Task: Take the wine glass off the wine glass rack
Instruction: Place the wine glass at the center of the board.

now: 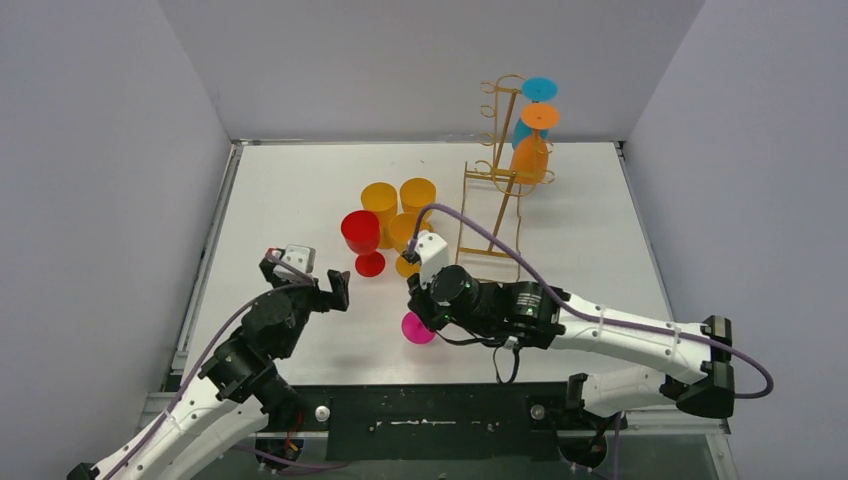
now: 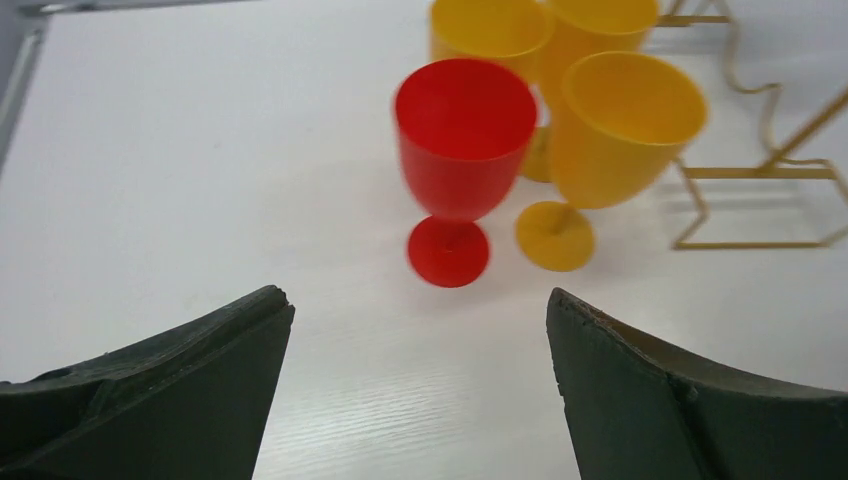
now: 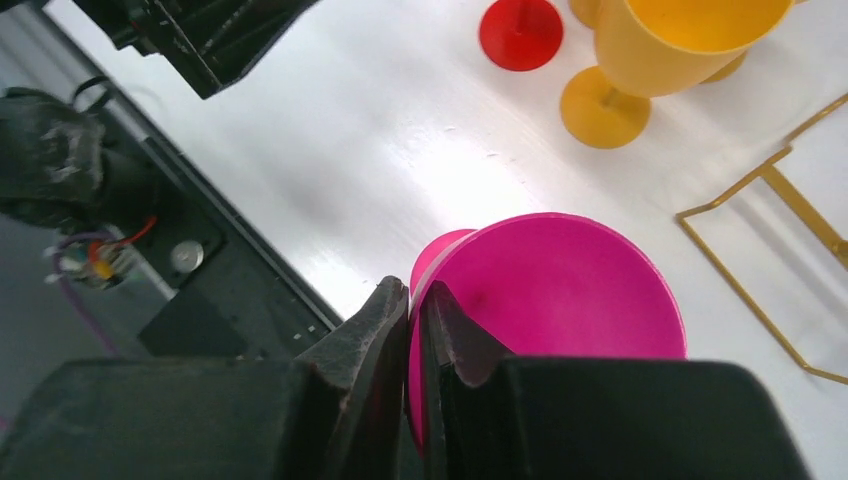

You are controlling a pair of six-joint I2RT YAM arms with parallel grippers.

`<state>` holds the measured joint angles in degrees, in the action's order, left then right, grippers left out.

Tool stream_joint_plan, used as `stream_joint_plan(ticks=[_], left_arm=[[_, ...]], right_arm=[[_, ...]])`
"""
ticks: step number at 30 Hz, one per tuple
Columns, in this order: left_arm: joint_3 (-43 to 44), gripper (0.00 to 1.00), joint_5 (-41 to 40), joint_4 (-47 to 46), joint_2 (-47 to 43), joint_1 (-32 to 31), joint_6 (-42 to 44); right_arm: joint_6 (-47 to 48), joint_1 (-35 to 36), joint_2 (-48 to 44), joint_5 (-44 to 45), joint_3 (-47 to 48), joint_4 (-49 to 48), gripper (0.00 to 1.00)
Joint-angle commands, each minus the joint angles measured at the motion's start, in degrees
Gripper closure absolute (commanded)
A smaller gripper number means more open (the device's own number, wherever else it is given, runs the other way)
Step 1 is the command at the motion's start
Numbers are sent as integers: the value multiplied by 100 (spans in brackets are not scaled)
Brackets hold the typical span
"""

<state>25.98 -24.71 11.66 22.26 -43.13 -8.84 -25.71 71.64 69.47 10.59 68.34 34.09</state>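
Observation:
The gold wire wine glass rack (image 1: 497, 175) stands at the back right of the table. An orange wine glass (image 1: 532, 155) and a blue one (image 1: 536, 92) hang upside down on it. My right gripper (image 1: 421, 314) is shut on the rim of a magenta wine glass (image 1: 417, 329) near the table's front edge. In the right wrist view one finger is inside the magenta bowl (image 3: 560, 290) and one outside, the gripper (image 3: 418, 300) pinching its wall. My left gripper (image 2: 420, 330) is wide open and empty, just short of a red wine glass (image 2: 465, 140) standing upright.
Three yellow glasses (image 1: 400, 210) stand together beside the red glass (image 1: 360, 235), one of them close up (image 2: 625, 125) in the left wrist view. The rack's rectangular wire base (image 3: 760, 250) lies just right of the magenta glass. A black rail (image 1: 440, 410) runs along the near table edge.

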Motion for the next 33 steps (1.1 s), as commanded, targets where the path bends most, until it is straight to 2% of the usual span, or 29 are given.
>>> stream_joint_plan(ticks=[1,4,6,11,14,25,33], left_arm=[[407,3,-2278,595,452,73,-858],[396,3,-2604,879,736,285,-1217],[524,2,-2785,1315,1029,720,-1714],[460,3,-1435,866,1206,2021,-1768],[524,3,-829,790,1403,2559,-1815],[544,3,-1004,759,1648,2661,-1701],[516,3,-879,648,1707,2652,-1602]], right_arm=[[299,122,330,1503,-105,-762,100],[483,131,500,1566,-292,-1469,100],[496,127,669,1666,-328,-1795,100],[462,69,1173,1460,-69,-2031,100],[366,-4,1467,1313,179,-1964,100],[31,-695,2798,84,1456,-1385,100],[128,-593,3774,591,2480,-712,100]])
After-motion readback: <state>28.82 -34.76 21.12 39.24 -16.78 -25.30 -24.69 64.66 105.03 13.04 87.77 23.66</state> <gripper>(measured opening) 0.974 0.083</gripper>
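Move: The right hand holds the pink wine glass by its rim; the free spot for it on the board lies about 12 cm ahead, 11 cm left and 24 cm below. The red glass stands roughly 20 cm ahead and 13 cm left, the front yellow glass 20 cm ahead and 3 cm left. From the open left hand, that spot is about 14 cm right, 3 cm ahead and 22 cm down. Right hand carries the pinched pink glass some 11 cm forward and left, lowering 8; left hand clears leftward. ##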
